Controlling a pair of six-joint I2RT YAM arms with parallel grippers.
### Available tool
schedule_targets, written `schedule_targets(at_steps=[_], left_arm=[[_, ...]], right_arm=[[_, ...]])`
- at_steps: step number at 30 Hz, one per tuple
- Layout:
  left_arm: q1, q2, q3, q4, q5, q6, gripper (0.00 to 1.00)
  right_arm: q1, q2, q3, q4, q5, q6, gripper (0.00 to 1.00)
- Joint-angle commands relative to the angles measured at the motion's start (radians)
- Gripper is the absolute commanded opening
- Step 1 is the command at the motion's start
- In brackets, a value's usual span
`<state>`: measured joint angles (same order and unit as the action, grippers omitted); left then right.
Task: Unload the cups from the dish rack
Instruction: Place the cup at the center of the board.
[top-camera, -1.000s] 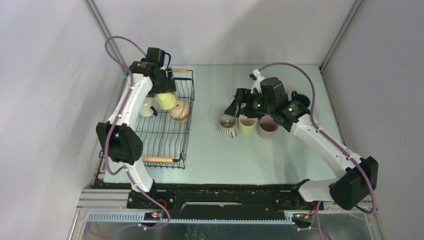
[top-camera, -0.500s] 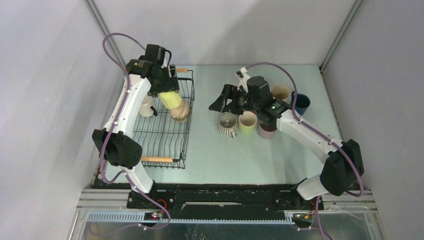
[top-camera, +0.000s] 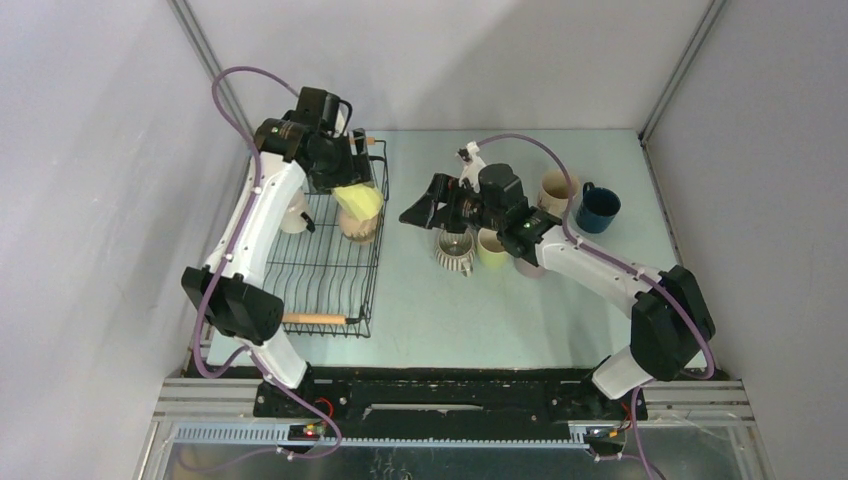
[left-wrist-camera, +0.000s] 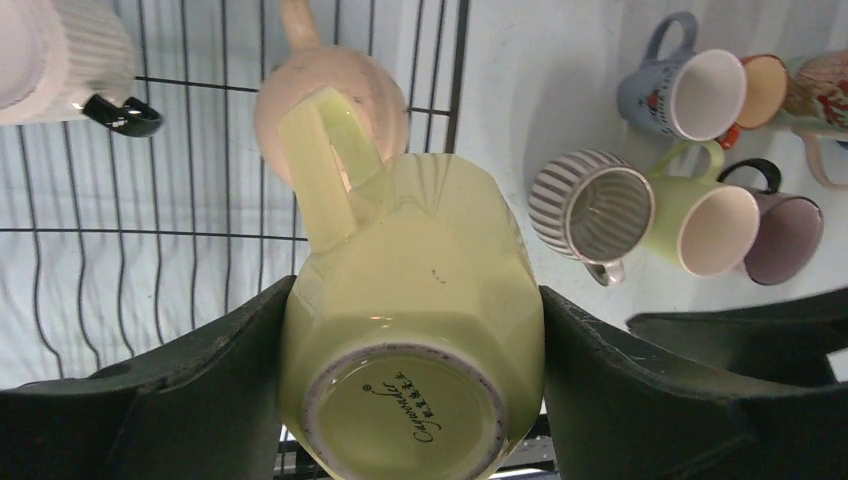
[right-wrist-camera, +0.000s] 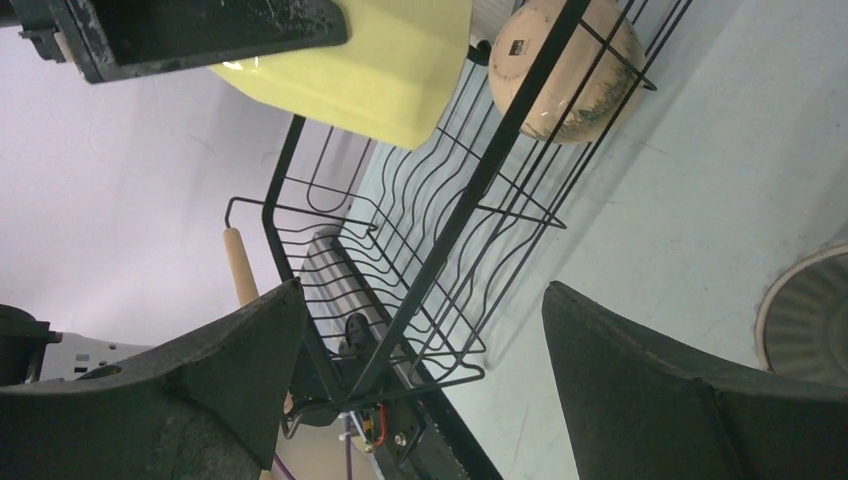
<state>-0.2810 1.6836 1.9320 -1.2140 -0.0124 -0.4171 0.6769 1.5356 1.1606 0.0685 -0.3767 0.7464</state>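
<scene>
My left gripper (top-camera: 350, 190) is shut on a pale yellow-green cup (top-camera: 362, 200), held tilted above the right side of the dish rack (top-camera: 330, 270). In the left wrist view the cup (left-wrist-camera: 415, 300) fills the gap between both fingers, base towards the camera. Below it a tan cup (top-camera: 358, 226) lies in the rack, and a white ribbed cup (top-camera: 293, 213) sits at the rack's left. My right gripper (top-camera: 412, 212) hangs open and empty over the table just right of the rack, facing it; in its wrist view the gripper (right-wrist-camera: 420, 300) frames the rack's wires (right-wrist-camera: 400, 250).
Unloaded cups stand on the table: a striped one (top-camera: 455, 250), a yellow-green one (top-camera: 492, 247), a mauve one (top-camera: 530, 264) partly under my right arm, a cream one (top-camera: 555, 188) and a dark blue one (top-camera: 597, 207). Wooden handles (top-camera: 315, 319) end the rack.
My left gripper has carried the yellow-green cup up and rightwards to the rack's right edge. My right gripper has swung left from above the table cups towards the rack.
</scene>
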Motion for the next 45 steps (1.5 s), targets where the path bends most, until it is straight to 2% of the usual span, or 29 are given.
schedule_targets(at_steps=[1,11,30,45], left_arm=[[-0.026,-0.071,0.094,0.046,0.068,-0.035,0.22],[-0.056,-0.07,0.094,0.061,0.151,-0.074,0.22],[-0.067,-0.112,0.022,0.148,0.318,-0.141,0.22],[-0.066,-0.144,-0.095,0.282,0.476,-0.222,0.23]], right_arm=[[0.005,0.005,-0.03,0.185,0.0,0.057,0.94],[0.006,0.035,-0.132,0.418,0.012,0.134,0.95],[-0.011,0.083,-0.221,0.801,0.003,0.271,0.94],[-0.017,0.03,-0.23,0.867,0.009,0.269,0.89]])
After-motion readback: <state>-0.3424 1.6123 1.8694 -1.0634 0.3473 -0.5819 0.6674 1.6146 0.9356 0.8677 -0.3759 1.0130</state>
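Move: The left hand already holds the yellow-green cup above the rack; the open right gripper waits about 14 cm to its right, 4 cm nearer the base and roughly level, so the cup lies about 13 cm left and 3 cm ahead of the right hand. The teapot sits some 12 cm below the left hand and 6 cm back; the striped mug is about 9 cm back and 9 cm right of the right hand, 14 cm lower. Keeping its grip, the left hand carries the cup about 9 cm right and slightly back towards the open right gripper, rising some 4 cm later on while its fingers swing some 25 degrees to the right. The right hand rolls its left side up about as much, then lifts about 4.5 cm, bringing its open jaws close around the cup's near end, where touch can't be made out. ##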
